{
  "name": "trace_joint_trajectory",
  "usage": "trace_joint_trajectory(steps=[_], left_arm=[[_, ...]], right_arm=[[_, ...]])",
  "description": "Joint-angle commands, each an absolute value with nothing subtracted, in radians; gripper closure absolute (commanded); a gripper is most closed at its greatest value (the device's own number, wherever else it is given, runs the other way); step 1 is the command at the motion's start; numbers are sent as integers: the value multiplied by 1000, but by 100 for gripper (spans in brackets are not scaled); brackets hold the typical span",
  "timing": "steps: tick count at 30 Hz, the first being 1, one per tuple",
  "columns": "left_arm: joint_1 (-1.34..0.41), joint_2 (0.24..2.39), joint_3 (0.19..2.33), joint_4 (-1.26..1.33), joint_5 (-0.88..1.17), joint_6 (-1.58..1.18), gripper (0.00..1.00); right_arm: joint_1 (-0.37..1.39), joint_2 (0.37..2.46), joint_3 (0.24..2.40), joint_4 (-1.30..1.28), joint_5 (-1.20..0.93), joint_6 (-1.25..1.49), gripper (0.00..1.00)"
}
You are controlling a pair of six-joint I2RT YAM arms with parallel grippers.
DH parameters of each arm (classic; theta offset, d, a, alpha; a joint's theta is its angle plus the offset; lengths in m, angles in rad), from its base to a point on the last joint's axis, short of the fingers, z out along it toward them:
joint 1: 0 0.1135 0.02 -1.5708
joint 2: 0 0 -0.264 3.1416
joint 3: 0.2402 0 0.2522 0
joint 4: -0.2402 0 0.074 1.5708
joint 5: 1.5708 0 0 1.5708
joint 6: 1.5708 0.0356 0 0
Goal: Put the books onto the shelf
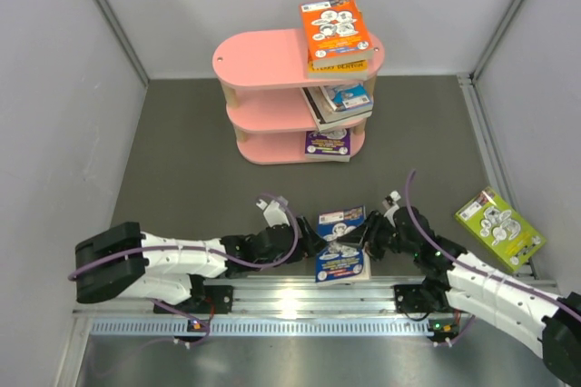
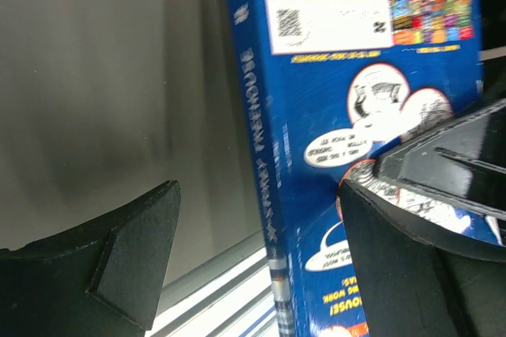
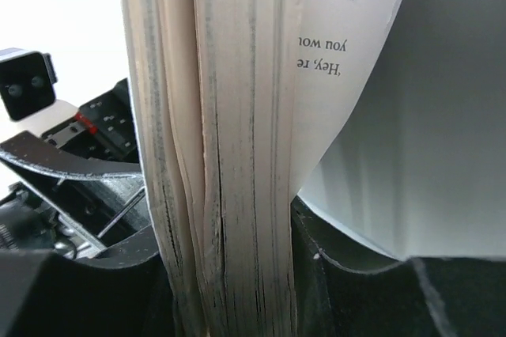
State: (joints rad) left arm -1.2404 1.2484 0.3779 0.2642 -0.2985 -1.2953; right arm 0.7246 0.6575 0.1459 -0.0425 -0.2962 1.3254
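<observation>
The pink shelf (image 1: 263, 58) stands at the back. On its top tier lies an orange book (image 1: 336, 27) over a yellow-spined one (image 1: 338, 66). The middle tier carries more books (image 1: 338, 101), and a purple one (image 1: 328, 143) sits on the bottom tier. Between the arms, a blue book (image 1: 340, 221) is tilted up. My right gripper (image 1: 370, 228) (image 3: 229, 274) is shut on the blue book's page edge (image 3: 237, 155); one page hangs loose. My left gripper (image 1: 307, 234) (image 2: 261, 195) is open, the book's spine (image 2: 257, 147) between its fingers.
A lime-green book (image 1: 499, 226) lies flat at the right, near the wall. Grey walls enclose the dark mat (image 1: 182, 160) on three sides. A metal rail (image 1: 300, 296) runs along the near edge under both arm bases.
</observation>
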Motion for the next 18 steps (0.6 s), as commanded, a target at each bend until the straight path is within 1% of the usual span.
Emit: trace_joint_trajectory(steps=[1, 4, 7, 10, 12, 15, 17, 18], left_arm=[[-1250, 1238, 414, 311, -333, -1299, 13], [-1250, 1209, 420, 310, -357, -1290, 13], [-1252, 1183, 436, 298, -365, -1279, 15], [-1250, 1157, 443, 282, -361, -1281, 20], [-1250, 1137, 439, 284, -351, -1285, 22], [-1250, 1112, 430, 293, -351, -1285, 34], [-1250, 1100, 428, 301, -354, -1281, 58], [-1250, 1088, 429, 304, -357, -1275, 68]], right_arm=[[741, 681, 120, 355, -416, 1463, 100], [742, 752, 77, 466, -466, 1500, 100], [742, 784, 32, 616, -454, 1548, 100], [744, 796, 21, 667, -428, 1559, 100], [746, 811, 18, 715, -407, 1563, 100], [749, 856, 28, 787, -403, 1565, 100], [756, 906, 38, 837, -408, 1566, 100], [759, 920, 43, 854, -410, 1565, 100]])
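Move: The blue book, already pinched by the right hand at its page edge, has its middle some 3 cm left of that hand, 2 cm back and 2 cm lower. From the open left hand, its middle is about 6 cm to the right, 1 cm back and about level, the spine edge nearest. The purple book on the lower shelf is roughly 27 cm ahead and 2 cm right of the left hand; the lime book lies about 43 cm right and 4 cm ahead of the right hand. The left fingers close from wide open to about half around the blue book's spine and begin to pinch it, after that hand has risen some 5 cm and come a little forward. The right hand keeps its grip on the page edge, moves about 3 cm left and, after a slight draw back, 3 cm up, rolling its fingertips upward by some 15 degrees to present the spine. ##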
